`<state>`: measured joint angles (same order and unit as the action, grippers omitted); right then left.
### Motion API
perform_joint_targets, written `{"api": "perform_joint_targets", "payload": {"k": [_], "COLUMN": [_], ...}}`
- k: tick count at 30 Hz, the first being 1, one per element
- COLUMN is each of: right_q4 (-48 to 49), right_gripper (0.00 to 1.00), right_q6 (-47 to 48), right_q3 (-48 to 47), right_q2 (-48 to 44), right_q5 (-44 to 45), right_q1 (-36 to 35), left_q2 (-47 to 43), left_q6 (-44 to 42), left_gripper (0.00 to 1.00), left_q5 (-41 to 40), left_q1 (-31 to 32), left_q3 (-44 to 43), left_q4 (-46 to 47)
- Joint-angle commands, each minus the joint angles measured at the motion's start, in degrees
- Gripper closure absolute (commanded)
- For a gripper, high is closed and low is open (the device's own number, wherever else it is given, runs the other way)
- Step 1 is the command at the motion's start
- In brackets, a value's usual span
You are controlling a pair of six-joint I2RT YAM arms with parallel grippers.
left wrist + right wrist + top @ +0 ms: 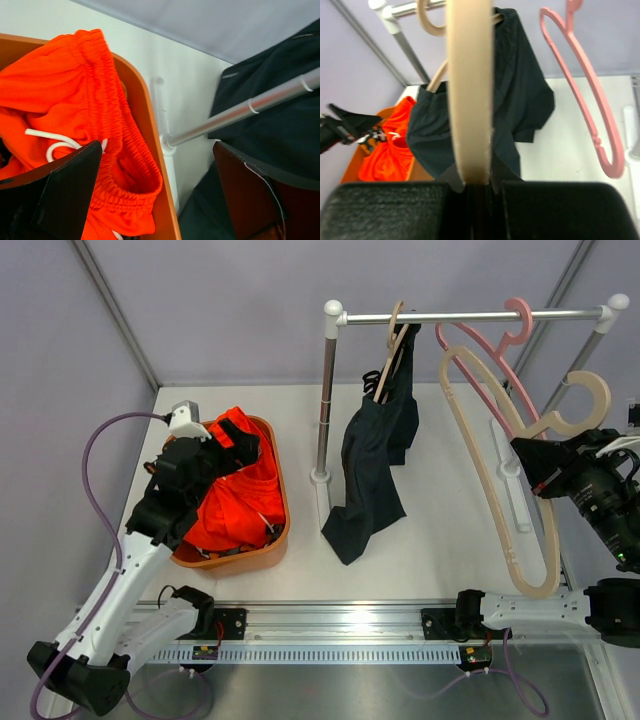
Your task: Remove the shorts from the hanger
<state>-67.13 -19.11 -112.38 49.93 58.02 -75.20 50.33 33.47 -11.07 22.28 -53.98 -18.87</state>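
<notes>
Dark navy shorts [375, 470] [520, 90] [280, 125] hang from a tan hanger [392, 350] on the metal rail [470, 315]. Bright orange shorts [240, 505] [65, 100] with a white drawstring lie heaped in an orange basket [283, 490] [145, 130]. Just above that heap my left gripper [232, 445] [157, 150] stands wide open, nothing between its fingers. At the right, my right gripper [530, 455] [479, 182] is shut on a large bare beige hanger [500, 500] [470, 100] held in the air in front of the rail.
A bare pink hanger [480, 360] [590, 95] hangs on the rail between the navy shorts and the beige hanger. The rack's left post [325, 400] stands right beside the basket. Grey walls close in the back and both sides.
</notes>
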Motion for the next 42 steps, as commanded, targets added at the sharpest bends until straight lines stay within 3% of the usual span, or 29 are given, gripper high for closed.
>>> {"api": "perform_joint_targets", "payload": {"k": [1, 7, 10, 12, 16, 26, 32, 42], "right_q4": [-5.7, 0.3, 2.3, 3.1, 11.7, 22.8, 23.8, 24.1], "right_gripper": [1.0, 1.0, 1.0, 1.0, 1.0, 1.0, 1.0, 1.0], "right_q6": [-4.6, 2.0, 4.8, 5.8, 11.1, 15.0, 14.9, 14.5], "right_q3": [0.3, 2.1, 2.2, 3.3, 6.7, 3.8, -0.5, -3.7], "right_q2": [2.8, 7.0, 10.3, 11.8, 13.4, 20.7, 27.1, 35.4], "right_q5": [6.0, 8.6, 3.7, -2.0, -15.9, -51.9, -61.9, -61.4], "right_q1": [0.2, 1.0, 6.8, 12.1, 29.7, 58.9, 65.9, 68.7], "left_q2": [-1.7, -2.7, -3.4, -3.6, -3.7, -5.1, -5.3, -5.1], "left_q6": [-0.8, -2.8, -3.8, -4.3, -5.2, -7.8, -10.1, -10.8], "left_gripper": [0.02, 0.01, 0.01, 0.01, 0.01, 0.01, 0.01, 0.01], "left_q5": [6.1, 10.1, 10.7, 10.7, 12.7, 13.4, 13.4, 14.6], "left_q1": [-0.1, -0.1, -0.1, -0.1, 0.0, 0.0, 0.0, -0.1], "left_q3": [-3.6, -7.7, -9.0, -9.6, -10.1, -9.3, -9.4, -7.5], "left_q4": [0.2, -3.0, -3.9, -4.2, -4.6, -4.3, -5.0, -4.2]}}
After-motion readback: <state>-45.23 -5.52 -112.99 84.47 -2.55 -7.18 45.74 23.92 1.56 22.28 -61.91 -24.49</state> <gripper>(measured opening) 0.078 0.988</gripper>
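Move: The right hand holds the emptied beige hanger; the free stretch of rail it is taken to lies about 29 cm ahead, 2 cm left and roughly 4 cm lower. The pink hanger hangs about 28 cm ahead, 5 cm right and 14 cm below this hand; the dark shorts about 27 cm ahead, 21 cm left, 22 cm below. From the left hand, that rail spot is some 14 cm ahead, 45 cm right, 15 cm up. Right hand, still gripping, carries the beige hanger 25 cm forward to the rail; left hand rises 6 cm. ##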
